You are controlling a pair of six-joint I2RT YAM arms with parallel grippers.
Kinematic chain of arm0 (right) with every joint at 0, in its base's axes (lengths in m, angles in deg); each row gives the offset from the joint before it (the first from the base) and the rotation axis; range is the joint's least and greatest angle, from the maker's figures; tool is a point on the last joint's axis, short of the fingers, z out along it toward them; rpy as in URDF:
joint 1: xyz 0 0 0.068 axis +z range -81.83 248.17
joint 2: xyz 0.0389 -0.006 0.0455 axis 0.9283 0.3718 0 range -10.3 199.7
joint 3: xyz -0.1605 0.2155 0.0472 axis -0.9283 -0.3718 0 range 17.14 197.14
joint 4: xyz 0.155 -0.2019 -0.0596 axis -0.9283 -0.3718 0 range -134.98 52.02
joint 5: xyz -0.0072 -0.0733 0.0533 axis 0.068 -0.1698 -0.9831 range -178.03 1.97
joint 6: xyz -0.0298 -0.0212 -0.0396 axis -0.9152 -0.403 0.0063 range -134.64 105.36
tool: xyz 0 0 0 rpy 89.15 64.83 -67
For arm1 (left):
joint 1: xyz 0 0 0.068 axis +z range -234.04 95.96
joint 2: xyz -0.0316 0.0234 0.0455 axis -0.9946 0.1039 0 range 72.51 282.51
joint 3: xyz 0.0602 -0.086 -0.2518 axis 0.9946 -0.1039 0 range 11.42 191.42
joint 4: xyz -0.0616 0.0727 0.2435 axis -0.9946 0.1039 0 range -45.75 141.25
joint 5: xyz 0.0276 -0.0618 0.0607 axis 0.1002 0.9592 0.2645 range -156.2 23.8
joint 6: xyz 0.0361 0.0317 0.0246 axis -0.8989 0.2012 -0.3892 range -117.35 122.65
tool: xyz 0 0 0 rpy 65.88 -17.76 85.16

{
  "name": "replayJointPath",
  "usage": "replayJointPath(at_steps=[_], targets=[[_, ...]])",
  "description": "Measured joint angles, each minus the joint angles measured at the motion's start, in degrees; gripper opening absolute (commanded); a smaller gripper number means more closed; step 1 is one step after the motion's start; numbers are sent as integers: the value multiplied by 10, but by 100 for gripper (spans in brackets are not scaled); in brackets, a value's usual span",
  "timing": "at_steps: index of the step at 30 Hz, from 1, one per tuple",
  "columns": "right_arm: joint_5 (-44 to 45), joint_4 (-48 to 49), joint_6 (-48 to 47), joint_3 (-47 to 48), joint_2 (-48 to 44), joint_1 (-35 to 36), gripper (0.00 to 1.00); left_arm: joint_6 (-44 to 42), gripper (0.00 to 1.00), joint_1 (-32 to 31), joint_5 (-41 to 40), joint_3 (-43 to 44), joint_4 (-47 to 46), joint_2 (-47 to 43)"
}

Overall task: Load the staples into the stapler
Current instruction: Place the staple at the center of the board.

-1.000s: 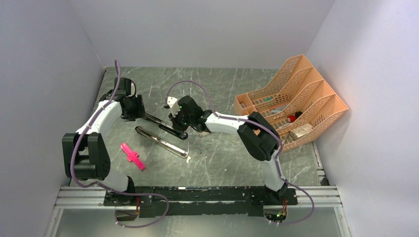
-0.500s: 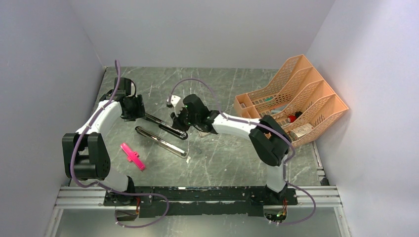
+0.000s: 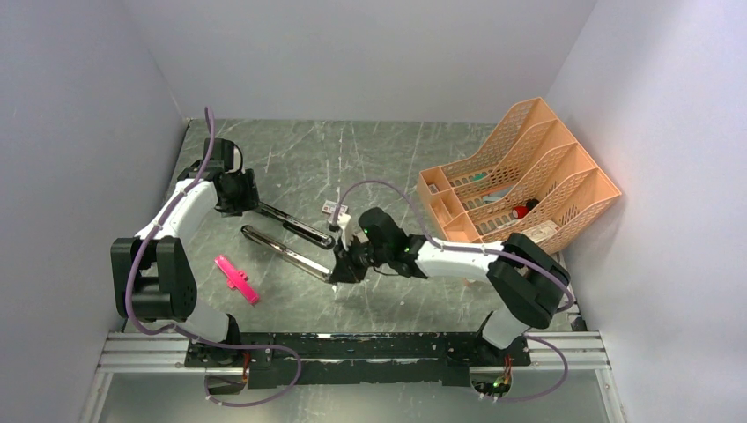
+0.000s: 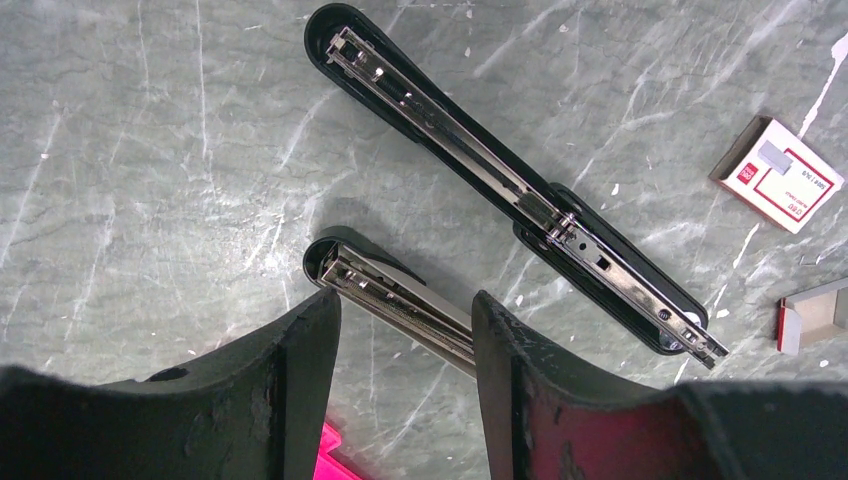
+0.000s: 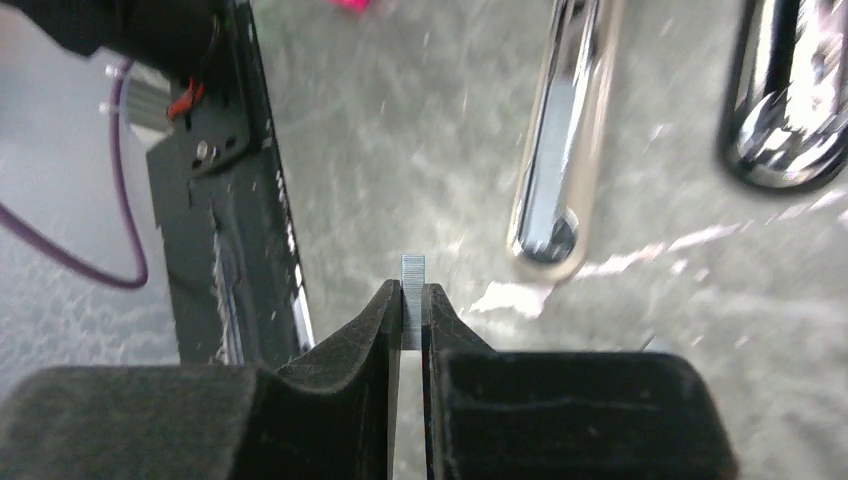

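Note:
The black stapler [image 3: 295, 226] lies opened flat on the table, its chrome rail facing up [image 4: 510, 190]. My left gripper [image 3: 249, 201] hovers by its left end, open, and the left wrist view shows both staplers, the staple box and part of the pink piece [image 4: 400, 300] past its fingers [image 4: 310, 340]. My right gripper [image 3: 342, 267] is low over the table at the right end of the silver-grey stapler [image 3: 286, 253]. It is shut on a thin strip of staples [image 5: 413, 270], which sticks out past the fingertips. The red-and-white staple box [image 3: 333, 209] [image 4: 778, 175] lies beyond the black stapler.
A pink cross-shaped piece [image 3: 236, 279] lies near the left arm's base. An orange file rack [image 3: 520, 189] stands at the right. A second part of the box [image 4: 815, 312] lies near the first. The black base rail [image 5: 230, 200] runs along the near edge.
My right arm has swung from over the black stapler's right end toward the near side, carrying the staples, and the staple box now shows. The left arm has not moved.

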Motion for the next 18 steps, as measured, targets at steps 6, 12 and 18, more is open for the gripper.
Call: replayJointPath(at_steps=[6,12,18], targets=[[-22,19,45,-99,-31,15,12,0,56,0,3,0,0,0],[-37,39,65,-132,-31,19,12,0,56,0,4,-2,-1,0],[-43,69,74,-141,-4,21,13,0,55,0,7,-4,-1,0]])
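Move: The right hand holds a short staple strip. The bare patch of board it is bound for lies about 6 cm back, 4 cm to the right and some 8 cm below. The grey stapler's middle is roughly 8 cm ahead and 11 cm left of this hand, and a loose staple strip lies 2 cm ahead and 6 cm right, both on the board. From the idle left hand, that patch is about 22 cm back and 25 cm right. Back and down, with some drift to the right, the right hand swings away from the grey stapler's near end to the bare board, about 9 cm in all. It starts fast, then slows to a short, nearly straight descent. The wrist rolls some 10 degrees, its top leaning forward, while the shut fingers keep their pinch on the staple strip. ##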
